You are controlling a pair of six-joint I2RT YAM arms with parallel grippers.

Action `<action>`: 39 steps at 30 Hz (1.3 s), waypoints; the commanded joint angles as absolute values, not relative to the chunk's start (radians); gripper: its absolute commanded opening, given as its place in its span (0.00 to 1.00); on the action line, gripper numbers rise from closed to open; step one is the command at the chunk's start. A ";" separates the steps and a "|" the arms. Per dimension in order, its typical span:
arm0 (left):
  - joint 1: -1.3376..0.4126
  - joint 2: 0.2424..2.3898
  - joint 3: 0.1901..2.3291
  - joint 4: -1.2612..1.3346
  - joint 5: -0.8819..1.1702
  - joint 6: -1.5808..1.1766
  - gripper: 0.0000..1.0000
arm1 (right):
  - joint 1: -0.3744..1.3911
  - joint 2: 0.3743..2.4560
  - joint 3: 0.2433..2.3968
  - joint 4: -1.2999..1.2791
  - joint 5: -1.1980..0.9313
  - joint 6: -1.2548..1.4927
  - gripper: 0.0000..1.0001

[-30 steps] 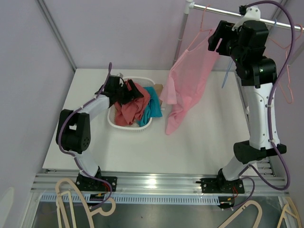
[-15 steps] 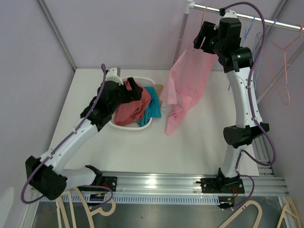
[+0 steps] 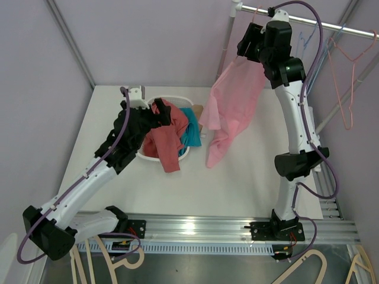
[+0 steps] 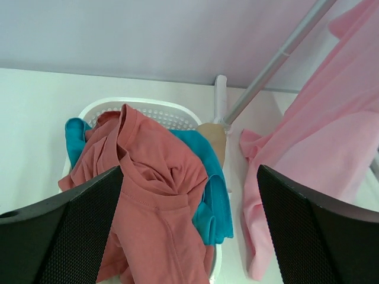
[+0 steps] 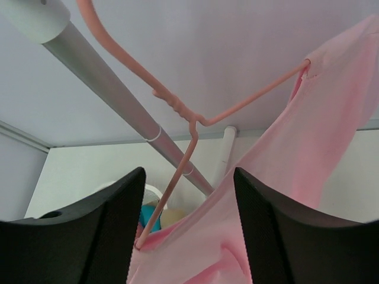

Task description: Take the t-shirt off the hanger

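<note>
The pink t-shirt (image 3: 234, 100) hangs from a pink hanger (image 5: 177, 109) on the metal rail (image 5: 112, 92) at the back right, its hem resting on the table. It also shows in the left wrist view (image 4: 314, 148) and the right wrist view (image 5: 296, 154). My right gripper (image 3: 244, 44) is up at the rail, open, jaws on either side of the hanger's neck and the shirt's shoulder (image 5: 189, 236), touching neither. My left gripper (image 3: 159, 112) is open above the basket, with a red shirt (image 4: 154, 195) below its jaws (image 4: 189, 236).
A white basket (image 3: 183, 155) at mid table holds the red shirt (image 3: 169, 142), which spills over its front rim, and a teal cloth (image 3: 190, 133). More hangers (image 3: 346, 89) hang on the rail to the right. Beige hangers (image 3: 89, 248) lie below the table's near edge.
My right gripper has moved left along the rail to the pink hanger. My left arm has lifted and pulled back; the red shirt now hangs over the basket's front rim.
</note>
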State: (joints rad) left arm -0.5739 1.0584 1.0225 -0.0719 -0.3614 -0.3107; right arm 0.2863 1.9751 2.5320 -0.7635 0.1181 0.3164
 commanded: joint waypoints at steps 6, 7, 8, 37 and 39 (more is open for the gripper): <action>-0.609 1.049 1.000 -0.006 -0.341 -0.246 0.99 | 0.296 2.037 2.576 -0.654 0.227 0.272 0.48; -0.614 1.046 1.000 -0.006 -0.342 -0.239 1.00 | 0.299 2.039 2.576 -0.640 0.267 0.262 0.37; -0.618 1.042 0.999 -0.006 -0.344 -0.236 1.00 | 0.308 2.039 2.576 -0.634 0.290 0.240 0.31; -1.066 1.038 1.037 0.228 -0.416 0.063 0.99 | 0.426 1.648 2.361 -0.548 0.339 0.121 0.00; -1.138 1.048 1.042 0.271 -0.425 0.087 1.00 | 0.504 1.597 2.248 -0.520 0.472 0.133 0.00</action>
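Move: The right gripper, open, has the bar of the pink hanger just below its neck about 3 cm ahead, 1 cm right and 1 cm lower; the rack rod is some 11 cm above and 5 cm ahead, straight over the hand. For the empty left gripper the pink t-shirt hangs roughly 12 cm ahead and 22 cm right, its middle 3 cm lower; the basket of clothes lies some 27 cm below, 7 cm ahead, 1 cm right. Ease the right gripper about 3 cm forward and slightly down, shut the fingers on the pink hanger's bar just below its neck, then keep hold and draw it back and up, each roughly 11 cm, to unhook it. Meanwhile swing the left gripper, still wide open, away from over the basket towards the t-shirt, 13 cm right, 10 cm back and a little up, turning some 25 degrees clockwise. ##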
